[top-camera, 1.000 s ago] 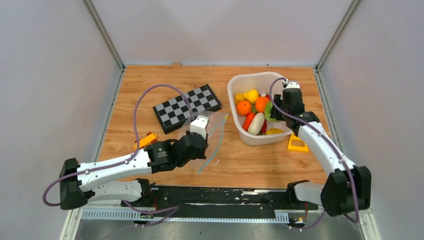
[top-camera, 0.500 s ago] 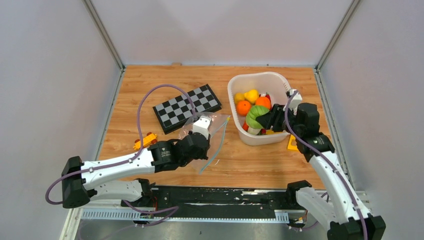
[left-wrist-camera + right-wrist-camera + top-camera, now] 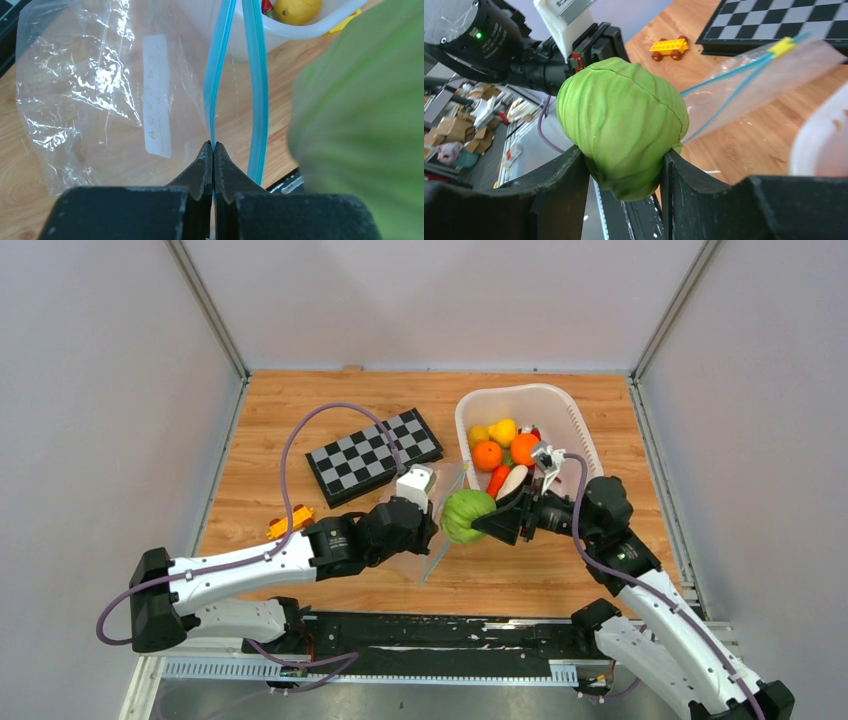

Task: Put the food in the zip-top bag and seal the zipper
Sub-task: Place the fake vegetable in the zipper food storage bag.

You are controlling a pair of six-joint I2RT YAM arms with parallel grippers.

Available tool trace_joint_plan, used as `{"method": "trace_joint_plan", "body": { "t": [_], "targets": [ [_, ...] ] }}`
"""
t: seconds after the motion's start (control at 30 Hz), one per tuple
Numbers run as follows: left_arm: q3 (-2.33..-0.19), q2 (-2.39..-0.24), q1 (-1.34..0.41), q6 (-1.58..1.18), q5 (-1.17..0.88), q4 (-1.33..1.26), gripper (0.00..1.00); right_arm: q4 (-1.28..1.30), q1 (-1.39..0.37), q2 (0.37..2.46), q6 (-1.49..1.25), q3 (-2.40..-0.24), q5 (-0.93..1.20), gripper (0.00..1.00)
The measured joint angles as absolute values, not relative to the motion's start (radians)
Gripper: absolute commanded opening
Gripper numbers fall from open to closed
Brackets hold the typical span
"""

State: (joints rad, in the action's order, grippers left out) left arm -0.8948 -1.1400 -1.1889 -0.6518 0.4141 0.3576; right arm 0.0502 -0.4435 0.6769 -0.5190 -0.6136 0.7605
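Observation:
My right gripper (image 3: 487, 521) is shut on the green cabbage (image 3: 467, 514), holding it just right of the zip-top bag (image 3: 443, 502). In the right wrist view the cabbage (image 3: 621, 117) fills the jaws of the right gripper (image 3: 624, 162). My left gripper (image 3: 213, 146) is shut on one teal zipper (image 3: 218, 75) strip, and the other strip (image 3: 258, 90) stands apart from it, so the mouth gapes. The clear bag (image 3: 95, 95) hangs crinkled over the wood. Other food, including an orange (image 3: 488, 455) and a lemon (image 3: 503, 430), lies in the white basket (image 3: 578, 435).
A chessboard (image 3: 375, 454) lies behind the left arm. A yellow toy car (image 3: 290, 521) sits at the left near that arm's elbow. The basket stands close behind the right gripper.
The right gripper lifted the cabbage out of the basket and carried it left to the bag's mouth. The left gripper, still gripping the zipper edge, shifted slightly right.

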Motion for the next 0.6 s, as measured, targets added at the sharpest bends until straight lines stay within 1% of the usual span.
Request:
{"method": "trace_joint_plan", "body": {
  "t": [0.23,0.4,0.6],
  "targets": [
    [-0.894,-1.132,-1.186,-0.669,0.385,0.338,0.0,-0.035,-0.568,0.779,-0.516,-0.608,0.733,0.28],
    [-0.865,-1.078,-1.178,-0.678,0.385,0.339,0.0,-0.041,-0.593,0.804,-0.474,-0.604,0.662,0.29],
    [-0.84,-0.991,-1.179,-0.689,0.382,0.329,0.0,0.031,-0.595,0.83,-0.404,-0.599,0.575,0.3]
  ]
}}
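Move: About 9 cm to the right hand's left, level with it fore and aft and roughly 6 cm lower, is the bag mouth; the held green vegetable sits some 4 cm left and 2 cm ahead of that hand. The white bin is about 13 cm ahead, 10 cm right and 20 cm below. From the left hand, pinching the mouth's edge, the vegetable is about 6 cm right, 2 cm ahead and 6 cm higher; the chessboard is 15 cm ahead, 13 cm left and 17 cm below. Swinging about 3 cm left towards the bag mouth and then sinking nearly 5 cm with a little forward travel, the right hand brings the green vegetable down to the opening, grip unchanged. The left hand keeps its pinch on the zipper edge, dips slightly right, then comes back left and rises about 3 cm, its fingers tilting a little upward. ##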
